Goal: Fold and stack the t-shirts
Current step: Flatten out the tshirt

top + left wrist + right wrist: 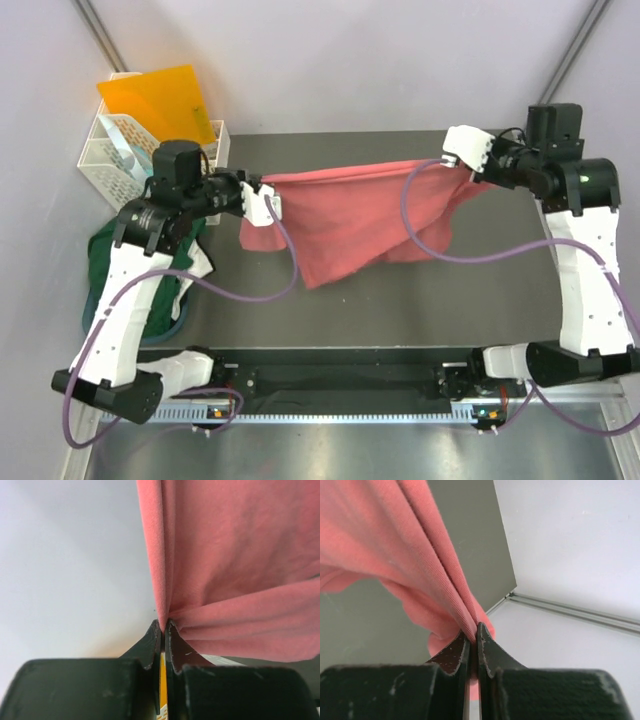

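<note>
The salmon-pink t-shirt (350,215) hangs stretched above the dark table between both arms, its lower part drooping toward the middle. My left gripper (268,203) is shut on the shirt's left edge; in the left wrist view the cloth (235,570) runs up from the pinched fingertips (163,625). My right gripper (455,160) is shut on the right edge; the right wrist view shows folded pink cloth (385,545) squeezed between its tips (473,627). The dark green t-shirt (150,270) lies bunched at the table's left edge, partly hidden by the left arm.
A white plastic basket (105,160) with an orange folder (160,100) stands at the back left. White walls enclose the back and sides. The dark table (400,300) spreads below the hanging shirt. Purple cables (285,270) loop from both arms.
</note>
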`<state>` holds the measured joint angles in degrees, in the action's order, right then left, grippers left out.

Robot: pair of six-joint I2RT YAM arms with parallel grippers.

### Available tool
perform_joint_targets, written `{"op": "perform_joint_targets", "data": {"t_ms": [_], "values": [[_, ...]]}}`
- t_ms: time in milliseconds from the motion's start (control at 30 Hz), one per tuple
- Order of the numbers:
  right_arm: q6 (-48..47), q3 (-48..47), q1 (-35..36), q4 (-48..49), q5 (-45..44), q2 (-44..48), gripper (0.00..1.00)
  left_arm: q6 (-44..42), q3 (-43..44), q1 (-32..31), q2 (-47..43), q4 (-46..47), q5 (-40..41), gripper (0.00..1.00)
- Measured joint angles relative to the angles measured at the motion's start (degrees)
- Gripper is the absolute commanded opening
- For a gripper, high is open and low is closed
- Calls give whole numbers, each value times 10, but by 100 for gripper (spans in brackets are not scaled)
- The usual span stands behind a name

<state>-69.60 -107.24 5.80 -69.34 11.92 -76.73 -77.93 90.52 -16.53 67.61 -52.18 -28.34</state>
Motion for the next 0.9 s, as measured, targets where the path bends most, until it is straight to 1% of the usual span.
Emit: {"op": "perform_joint_targets", "data": {"t_ms": [67,133,233,333,433,533,633,700,767,800,867,900], "values": [[2,31,0,37,-3,-1,0,-4,-27,1,7,16,0,0],[7,53,0,83,-13,-35,0,-12,-43,2,34,24,0,0],[19,54,-1,151,-36,-137,0,-30,-54,7,128,42,-2,0],[38,51,-2,194,-63,-244,0,-35,-71,9,209,76,4,0],[55,52,-1,220,-85,-306,0,-34,-95,9,250,126,14,0],[68,64,1,259,-107,-320,0,-31,-121,7,255,177,23,0],[76,88,4,313,-128,-313,0,-23,-166,3,244,257,35,0],[80,106,7,349,-141,-309,6,-14,-198,1,234,309,43,0],[83,115,11,376,-153,-309,22,-12,-208,-2,233,332,54,0],[86,118,12,382,-157,-309,26,-13,-208,-2,235,336,57,0],[90,119,12,398,-184,-310,39,-9,-206,-2,238,340,76,0],[94,119,10,405,-195,-311,58,-6,-205,-2,242,340,85,0]]}}
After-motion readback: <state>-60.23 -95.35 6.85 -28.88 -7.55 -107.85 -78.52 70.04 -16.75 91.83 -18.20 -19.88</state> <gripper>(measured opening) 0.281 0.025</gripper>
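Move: Both hands already hold the t-shirt stretched between them, high up. The table spot for laying it is about 11 cm ahead of the left hand, 19 cm to its right and 33 cm below; from the right hand, 10 cm ahead, 27 cm left and 33 cm below. The white basket stands some 24 cm ahead of the left hand and 29 cm left, the green t-shirt 3 cm back and 29 cm left, both about 30 cm lower. Both hands swing the pinched t-shirt about 20 cm down and nearly as far forward, right fingers opening last. ##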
